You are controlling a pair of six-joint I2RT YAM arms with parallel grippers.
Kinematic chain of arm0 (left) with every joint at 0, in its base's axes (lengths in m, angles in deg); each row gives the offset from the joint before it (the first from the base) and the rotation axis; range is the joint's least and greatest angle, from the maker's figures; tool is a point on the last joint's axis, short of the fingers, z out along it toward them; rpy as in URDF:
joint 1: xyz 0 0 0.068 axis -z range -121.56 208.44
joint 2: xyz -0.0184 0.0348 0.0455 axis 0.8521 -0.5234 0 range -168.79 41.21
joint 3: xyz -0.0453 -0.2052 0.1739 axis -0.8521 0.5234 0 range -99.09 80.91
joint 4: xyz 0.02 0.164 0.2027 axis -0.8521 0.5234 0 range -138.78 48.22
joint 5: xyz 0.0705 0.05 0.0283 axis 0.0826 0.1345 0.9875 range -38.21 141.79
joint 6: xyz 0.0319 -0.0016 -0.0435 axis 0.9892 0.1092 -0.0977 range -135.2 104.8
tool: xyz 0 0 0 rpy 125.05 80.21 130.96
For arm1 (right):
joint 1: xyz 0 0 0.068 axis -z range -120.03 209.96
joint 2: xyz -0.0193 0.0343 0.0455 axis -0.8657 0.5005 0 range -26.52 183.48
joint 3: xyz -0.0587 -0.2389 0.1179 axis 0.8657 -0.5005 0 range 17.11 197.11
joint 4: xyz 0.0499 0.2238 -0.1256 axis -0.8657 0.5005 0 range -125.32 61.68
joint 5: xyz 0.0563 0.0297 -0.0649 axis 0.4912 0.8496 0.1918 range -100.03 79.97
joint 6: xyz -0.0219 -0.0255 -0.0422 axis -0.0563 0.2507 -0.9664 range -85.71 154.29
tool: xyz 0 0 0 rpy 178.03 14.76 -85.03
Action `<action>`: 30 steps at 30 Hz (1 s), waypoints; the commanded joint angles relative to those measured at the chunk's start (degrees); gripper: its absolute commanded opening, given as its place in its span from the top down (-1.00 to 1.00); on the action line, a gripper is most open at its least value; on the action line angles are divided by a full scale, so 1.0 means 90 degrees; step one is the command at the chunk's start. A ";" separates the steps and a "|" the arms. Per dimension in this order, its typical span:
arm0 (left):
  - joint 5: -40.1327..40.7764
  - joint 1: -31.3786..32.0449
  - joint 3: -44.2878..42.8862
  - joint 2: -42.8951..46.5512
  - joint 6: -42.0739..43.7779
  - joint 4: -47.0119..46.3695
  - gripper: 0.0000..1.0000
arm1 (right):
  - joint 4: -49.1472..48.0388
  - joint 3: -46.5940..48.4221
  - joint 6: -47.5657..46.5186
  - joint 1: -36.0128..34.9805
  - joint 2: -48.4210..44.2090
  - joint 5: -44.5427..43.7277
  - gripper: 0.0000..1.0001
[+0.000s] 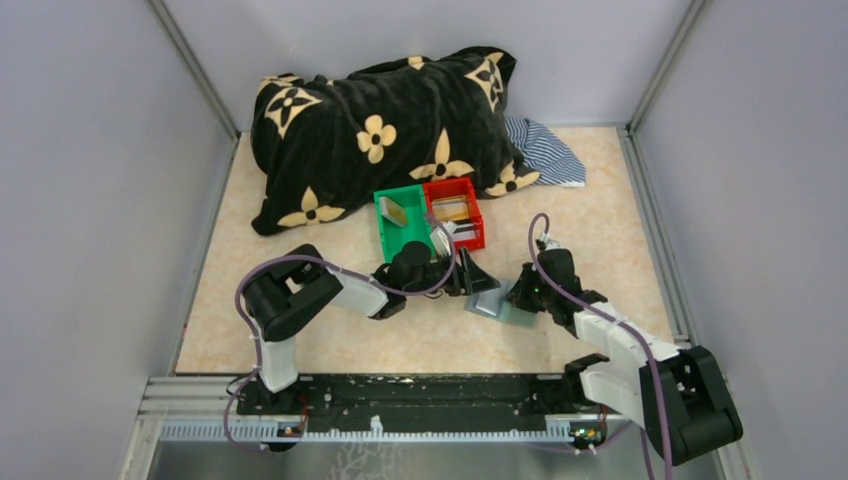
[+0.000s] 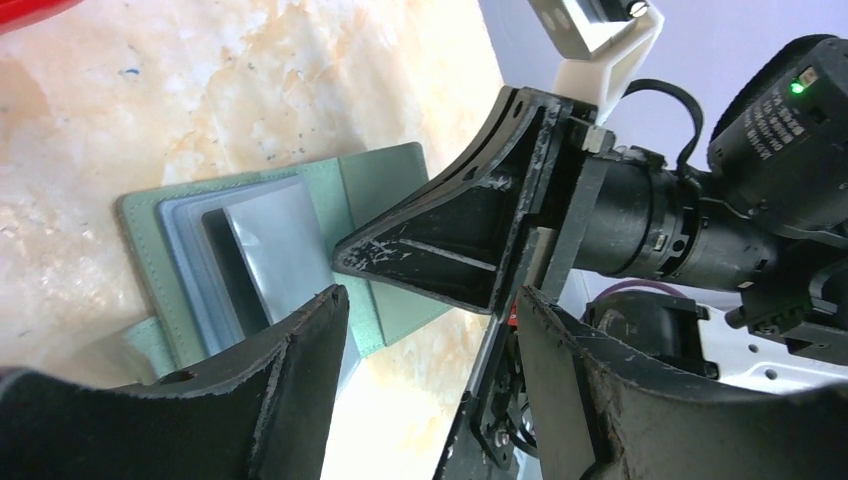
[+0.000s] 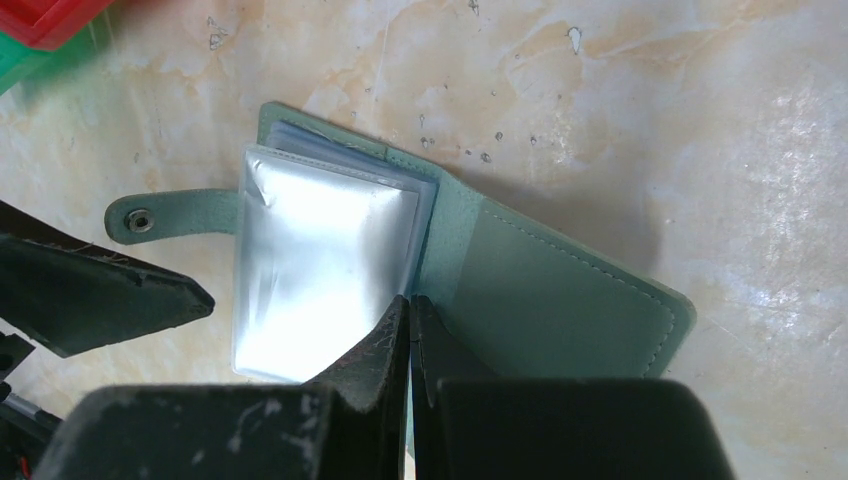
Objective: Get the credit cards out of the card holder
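The card holder (image 3: 560,290) lies open on the table, grey-green with a snap strap and shiny clear sleeves (image 3: 320,260) fanned on its left half. My right gripper (image 3: 410,305) is shut, its tips pressed down on the holder beside the spine. In the left wrist view the holder (image 2: 375,185) sits under the right gripper's fingers (image 2: 450,240). My left gripper (image 2: 430,295) hangs open just beside the holder with nothing between its fingers. From above, the holder (image 1: 497,303) lies between both grippers. A tan credit card (image 1: 394,211) leans in the green bin. I cannot tell whether the sleeves hold cards.
The green bin (image 1: 388,240) and red bin (image 1: 472,222) stand side by side just behind the grippers; the red one holds tan cards (image 1: 451,208). A black flower-patterned pillow (image 1: 380,130) and striped cloth (image 1: 548,150) fill the back. Grey walls enclose the table.
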 commanded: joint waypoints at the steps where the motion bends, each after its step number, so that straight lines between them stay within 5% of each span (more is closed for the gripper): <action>1: 0.0164 -0.0018 0.0181 0.0004 0.0130 -0.0002 -0.38 | -0.0149 -0.0020 0.0025 -0.0036 -0.0046 -0.0027 1.00; 30: 0.0614 -0.0100 0.0619 0.0122 0.0006 -0.0086 -0.35 | -0.0494 -0.0098 0.0063 -0.0036 0.0312 0.0058 1.00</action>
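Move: The card sleeves of the opened card holder lie almost straight below the left hand, about 8 cm down, 1 cm ahead and 1 cm to its right. From the left hand, the snap strap is some 5 cm to the left and level fore-and-aft, while the bare cover flap is roughly 8 cm right and 1 cm back; the red box stands about 15 cm ahead and 5 cm left. For the right hand, the sleeves are 4 cm to the left, straight ahead 0, about 1 cm below. Down and to its own left, the left hand sinks about 4 cm towards the sleeves' strap-side edge, shifting some 2.5 cm left, with a brief pause partway. Its fingers stay wide open while they tip a little further down and swing slightly counter-clockwise. The right hand stays almost in place, shut fingertips still resting on the holder beside the sleeves. ##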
